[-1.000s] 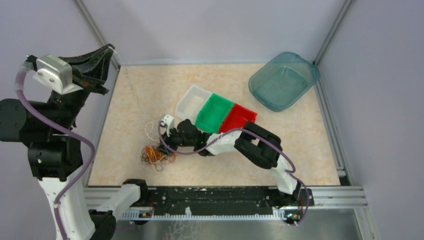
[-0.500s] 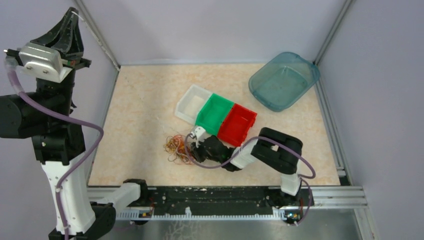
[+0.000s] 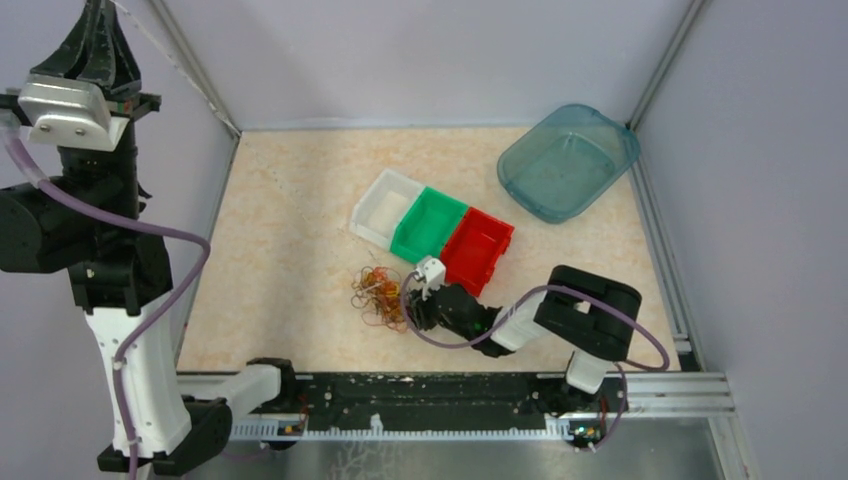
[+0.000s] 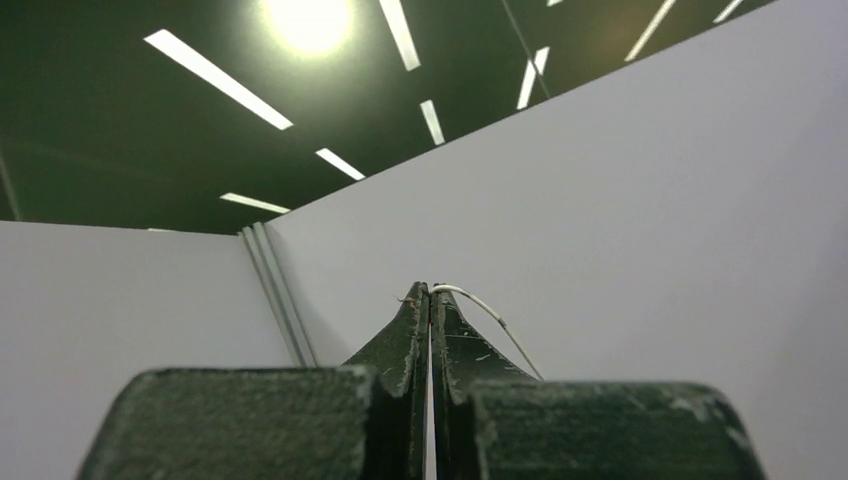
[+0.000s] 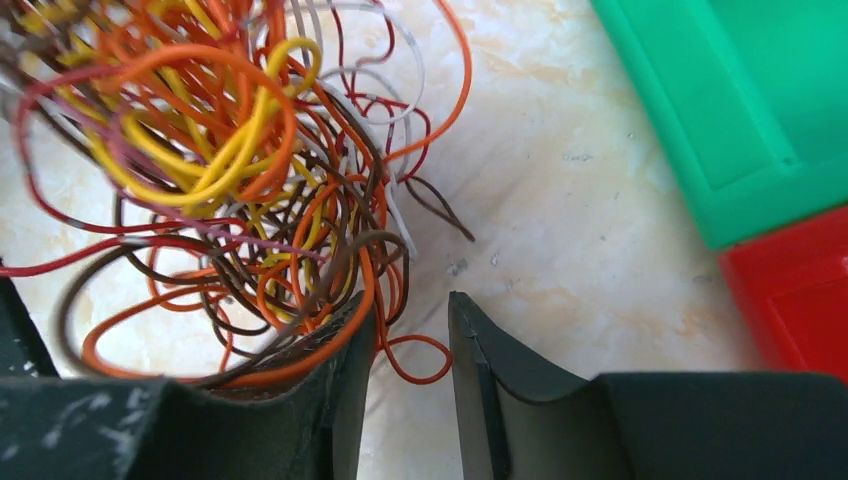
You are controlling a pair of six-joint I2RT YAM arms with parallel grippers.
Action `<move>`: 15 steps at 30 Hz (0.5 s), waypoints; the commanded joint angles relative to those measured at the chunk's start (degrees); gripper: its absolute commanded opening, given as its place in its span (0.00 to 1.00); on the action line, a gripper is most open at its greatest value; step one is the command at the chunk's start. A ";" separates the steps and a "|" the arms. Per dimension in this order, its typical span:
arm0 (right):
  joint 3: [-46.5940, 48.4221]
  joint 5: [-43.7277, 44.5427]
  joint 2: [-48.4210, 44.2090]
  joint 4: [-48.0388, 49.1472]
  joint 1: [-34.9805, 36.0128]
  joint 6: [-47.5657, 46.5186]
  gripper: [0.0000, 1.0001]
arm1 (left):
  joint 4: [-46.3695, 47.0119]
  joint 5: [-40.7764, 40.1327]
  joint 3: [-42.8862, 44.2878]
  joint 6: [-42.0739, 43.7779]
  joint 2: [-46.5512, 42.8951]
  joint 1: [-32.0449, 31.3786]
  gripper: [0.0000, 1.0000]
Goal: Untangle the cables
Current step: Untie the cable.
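The cables [image 3: 378, 295] lie as a tangle of orange, red, yellow and brown loops on the table, just in front of the bins. In the right wrist view the cables [image 5: 230, 170] fill the upper left. My right gripper [image 3: 412, 305] sits low at the tangle's right edge. Here the right gripper [image 5: 410, 310] is open: a small orange loop [image 5: 415, 355] lies between its jaws and several strands drape over its left finger [image 5: 340, 370]. My left gripper [image 3: 97, 12] is raised high at the far left, pointing up. Up there the left gripper [image 4: 430, 290] is shut on a thin white cable [image 4: 480, 300].
A white bin [image 3: 385, 205], a green bin [image 3: 432, 225] and a red bin [image 3: 478, 245] stand in a row behind the tangle. A teal tub [image 3: 568, 160] sits at the back right. The green bin [image 5: 760, 110] and red bin [image 5: 800, 290] are close behind my right gripper.
My right gripper has slid right along the near side, dragging the tangle from the left to below the bins. Its jaws are parting. The left arm has swung further up.
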 commanded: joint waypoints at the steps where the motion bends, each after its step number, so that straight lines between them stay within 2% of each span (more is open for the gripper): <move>1: 0.26 1.52 -6.39 -0.33 0.23 -0.12 0.37 | -5.93 7.44 0.67 -2.00 -1.14 -0.09 0.01; 4: 3.08 0.53 -12.03 -3.68 -0.05 -2.17 0.47 | -14.79 17.84 -2.42 -4.84 -2.76 -0.06 0.02; 9: 8.73 -4.65 -18.88 -10.06 -2.02 -4.65 0.62 | -20.19 29.56 -8.30 -9.53 -5.70 -0.11 0.01; 11: 12.09 -6.50 -19.91 -12.64 -2.75 -6.07 0.65 | -21.44 33.14 -8.98 -11.03 -6.01 -0.08 0.01; 15: 20.61 -13.01 -19.44 -15.52 -3.46 -6.75 0.65 | -21.71 35.40 -10.14 -13.17 -6.46 -0.08 0.02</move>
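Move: The orange-brown cable bundle lies at the right fingertips, its middle about 6 cm to the left, 3 cm ahead and perhaps 1 cm lower. The red box stands some 13 cm ahead and 14 cm to the right of that hand, and the green box 18 cm ahead and 4 cm to the right, both about level with it. From the left hand, held high with the white cable end, the bundle is roughly 73 cm below, 19 cm to the right and 3 cm ahead. The right fingers come free of the bundle's outer loops, spreading to about twice their opening as the hand lifts some 17 cm, mostly straight up, and tips its fingers upward. The left hand keeps its pinch on the white cable end while it sinks about 12 cm and swings 9 cm to the right, tilting forward and turning clockwise. ##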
